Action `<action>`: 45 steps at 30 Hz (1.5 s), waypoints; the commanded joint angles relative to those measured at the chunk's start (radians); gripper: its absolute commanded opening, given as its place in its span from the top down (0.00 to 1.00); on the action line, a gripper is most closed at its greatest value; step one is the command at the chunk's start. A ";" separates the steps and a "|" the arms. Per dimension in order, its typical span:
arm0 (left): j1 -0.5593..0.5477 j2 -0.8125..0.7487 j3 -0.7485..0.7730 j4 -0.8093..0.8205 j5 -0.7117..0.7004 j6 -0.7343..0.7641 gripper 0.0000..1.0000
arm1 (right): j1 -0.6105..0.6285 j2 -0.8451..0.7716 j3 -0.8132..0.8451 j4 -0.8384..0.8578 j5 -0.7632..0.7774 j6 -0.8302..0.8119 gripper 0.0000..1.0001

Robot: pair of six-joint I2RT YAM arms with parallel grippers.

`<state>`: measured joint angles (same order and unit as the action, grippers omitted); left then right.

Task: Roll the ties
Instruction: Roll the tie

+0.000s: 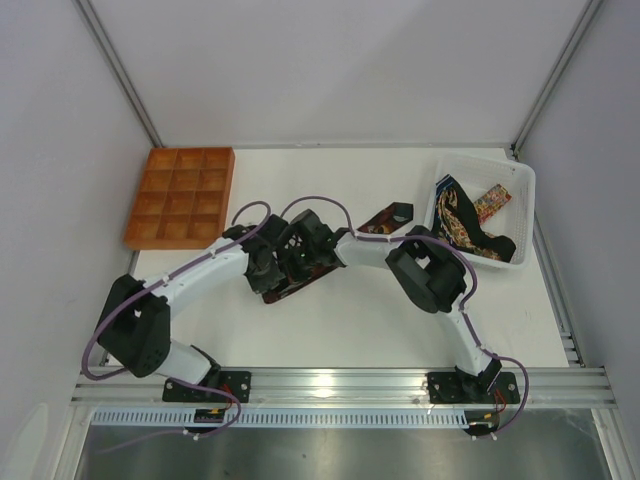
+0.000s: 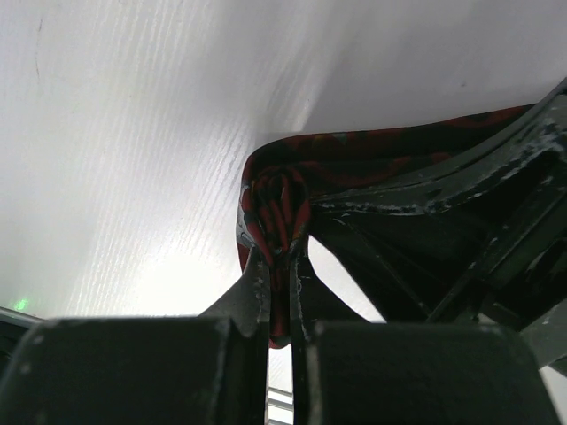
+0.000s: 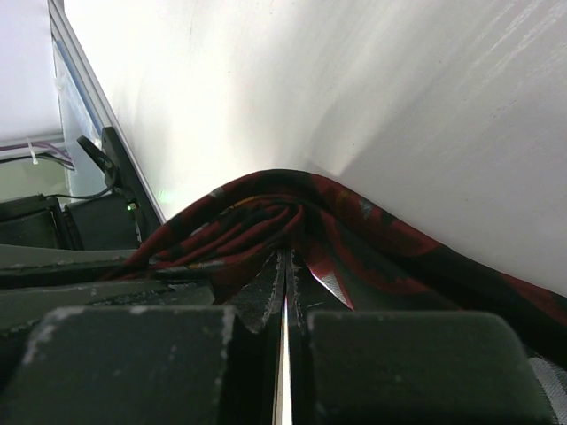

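A maroon tie (image 1: pixel 386 218) with a dark print lies slanted across the middle of the table, its pointed end toward the back right. Both arms meet over its near-left part. In the left wrist view my left gripper (image 2: pixel 282 258) is shut on a rolled, folded bunch of the tie (image 2: pixel 354 155), with red fabric between the fingers. My right gripper (image 3: pixel 285 262) is shut with its tips pinching bunched folds of the same tie (image 3: pixel 390 243). From above, the left gripper (image 1: pixel 274 270) and right gripper (image 1: pixel 304 252) sit close together and hide the roll.
A white basket (image 1: pixel 527 190) at the back right holds more patterned ties (image 1: pixel 465 225). An orange compartment tray (image 1: pixel 180 195) lies at the back left. Walls close in on the left, right and back. A metal rail runs along the near edge.
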<state>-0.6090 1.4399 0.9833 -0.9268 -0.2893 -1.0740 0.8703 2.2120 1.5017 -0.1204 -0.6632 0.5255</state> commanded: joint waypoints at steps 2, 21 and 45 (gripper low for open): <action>-0.020 0.045 0.075 0.026 -0.011 0.014 0.99 | 0.013 0.000 0.006 0.076 -0.050 0.031 1.00; -0.035 0.212 0.118 0.158 0.045 0.103 1.00 | -0.042 -0.064 -0.100 0.056 0.052 0.029 1.00; -0.034 0.248 0.074 0.371 0.045 0.249 0.61 | -0.217 -0.074 -0.198 0.079 0.034 -0.004 1.00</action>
<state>-0.6384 1.6886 1.0836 -0.6796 -0.2562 -0.8803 0.6491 2.1269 1.3228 -0.0654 -0.6155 0.5308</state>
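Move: The left fingers pinch the bunched end of the tie; the near flat stretch of the tie lies about 5 cm ahead, 11 cm right and 4 cm below them, its far end some 18 cm ahead and 31 cm right. The compartment tray is about 22 cm ahead and 21 cm left. From the closed right fingers, that flat stretch is roughly 3 cm ahead, 7 cm right and slightly below; the far end, 16 cm ahead and 27 cm right. Still pinching the bunched tie end, the left hand carries it forward, right and about 3 cm down onto the strip, turning slightly clockwise, and only at the last does it begin to open its fingers around the roll. The right, fingers kept shut, first lingers by the roll, then sweeps some 11 cm right and forward along the tie towards its far end, sinking a little and turning about 15 degrees clockwise, its tips ending on the strip. ##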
